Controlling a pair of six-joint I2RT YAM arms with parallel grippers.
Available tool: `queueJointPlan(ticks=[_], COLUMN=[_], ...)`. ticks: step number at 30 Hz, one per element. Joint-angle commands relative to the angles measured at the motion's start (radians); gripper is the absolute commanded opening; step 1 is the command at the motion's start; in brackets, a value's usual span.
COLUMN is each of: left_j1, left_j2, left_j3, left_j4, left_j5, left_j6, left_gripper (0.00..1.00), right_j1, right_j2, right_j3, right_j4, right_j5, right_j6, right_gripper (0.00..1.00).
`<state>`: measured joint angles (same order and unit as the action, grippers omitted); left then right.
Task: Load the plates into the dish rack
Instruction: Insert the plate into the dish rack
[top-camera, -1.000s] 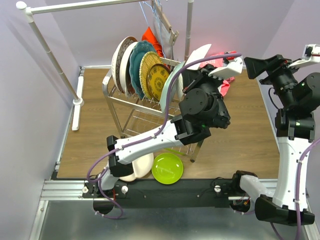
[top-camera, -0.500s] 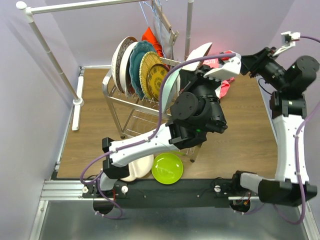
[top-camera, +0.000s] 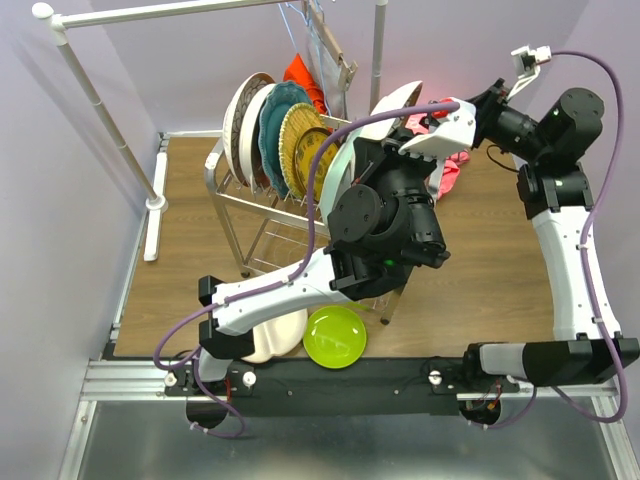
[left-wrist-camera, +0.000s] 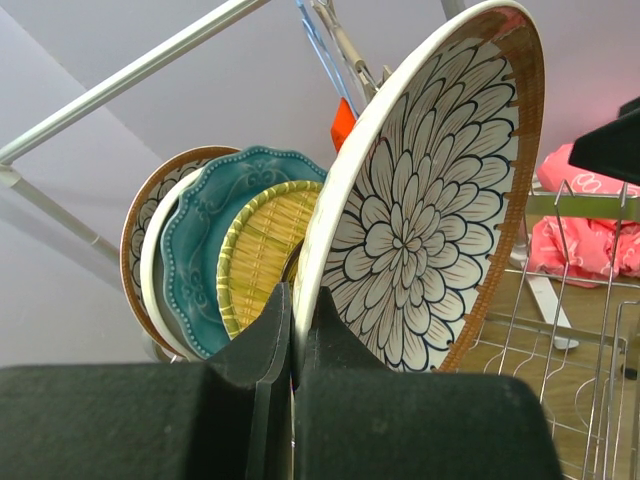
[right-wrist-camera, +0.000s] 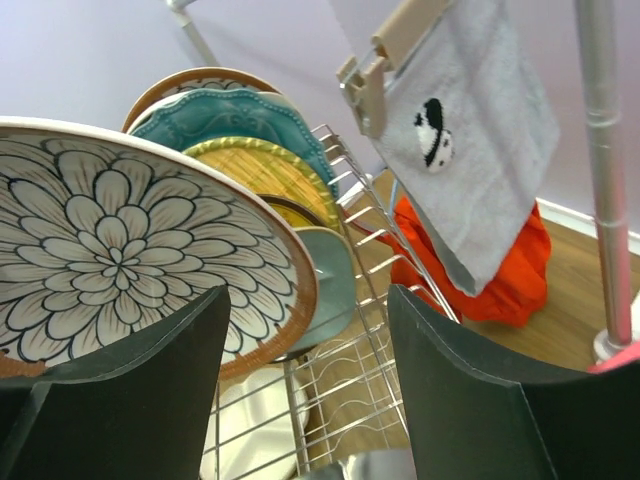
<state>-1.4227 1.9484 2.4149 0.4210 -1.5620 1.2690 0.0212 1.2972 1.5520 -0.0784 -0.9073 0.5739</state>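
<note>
My left gripper is shut on the lower rim of a white-and-dark floral plate. It holds the plate tilted above the right end of the dish rack, where its white back shows from above. In the rack stand a brown-rimmed plate, a teal plate, a yellow patterned plate and a pale aqua one. My right gripper is open beside the floral plate's brown rim, not touching it. A lime green plate and a white plate lie on the table.
A white-poled clothes rail crosses behind the rack. An orange cloth and a grey towel hang from it. A pink cloth lies right of the rack. Another white plate lies under the rack's wires.
My right arm has swung left, bringing its gripper up to the floral plate's top edge, and its jaws have narrowed somewhat. The left arm has shifted the plate slightly left and up.
</note>
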Motion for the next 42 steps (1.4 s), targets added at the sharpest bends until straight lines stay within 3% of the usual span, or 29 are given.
queueJointPlan(ticks=[1, 6, 10, 16, 42], left_j1=[-0.005, -0.007, -0.007, -0.004, 0.038], left_j2=[-0.056, -0.052, -0.049, -0.042, 0.003], left_j3=[0.044, 0.046, 0.043, 0.024, -0.037], left_j4=[0.090, 0.101, 0.107, 0.108, -0.037], left_j5=[-0.021, -0.021, -0.018, -0.017, 0.003], left_j6=[0.013, 0.018, 0.023, 0.024, -0.017], left_gripper=[0.00, 0.00, 0.00, 0.00, 0.00], right_j1=[0.055, 0.069, 0.085, 0.117, 0.207], right_j2=[0.057, 0.103, 0.140, 0.182, 0.284], right_j3=[0.052, 0.101, 0.135, 0.174, 0.272], right_j4=[0.011, 0.006, 0.000, -0.026, -0.169], right_j5=[-0.022, 0.010, 0.018, 0.038, 0.120], right_j6=[-0.039, -0.045, -0.052, -0.080, -0.221], right_gripper=[0.73, 0.70, 0.58, 0.49, 0.49])
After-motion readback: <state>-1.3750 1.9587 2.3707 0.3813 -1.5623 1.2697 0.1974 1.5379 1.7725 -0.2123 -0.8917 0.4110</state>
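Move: The left hand holds the flower plate by its near rim. The rack's free slots lie about 5 cm ahead, 5 cm right and 13 cm below this hand; the mint plate stands some 5 cm left, 2 cm ahead and 8 cm lower, the small yellow plate about 10 cm left, 7 cm ahead and 5 cm lower. From the right hand, the flower plate's middle is roughly 10 cm left, 4 cm back and 2 cm higher. Leftward and somewhat forward, sinking a little later on, the right hand travels about 8 cm to the flower plate's free far rim, turning some 10 degrees and narrowing its fingers to about half open so that they straddle the rim; contact can't be seen. The left hand keeps its pinch on the near rim, waits, then eases the plate about 2 cm forward and down with a slight roll. ##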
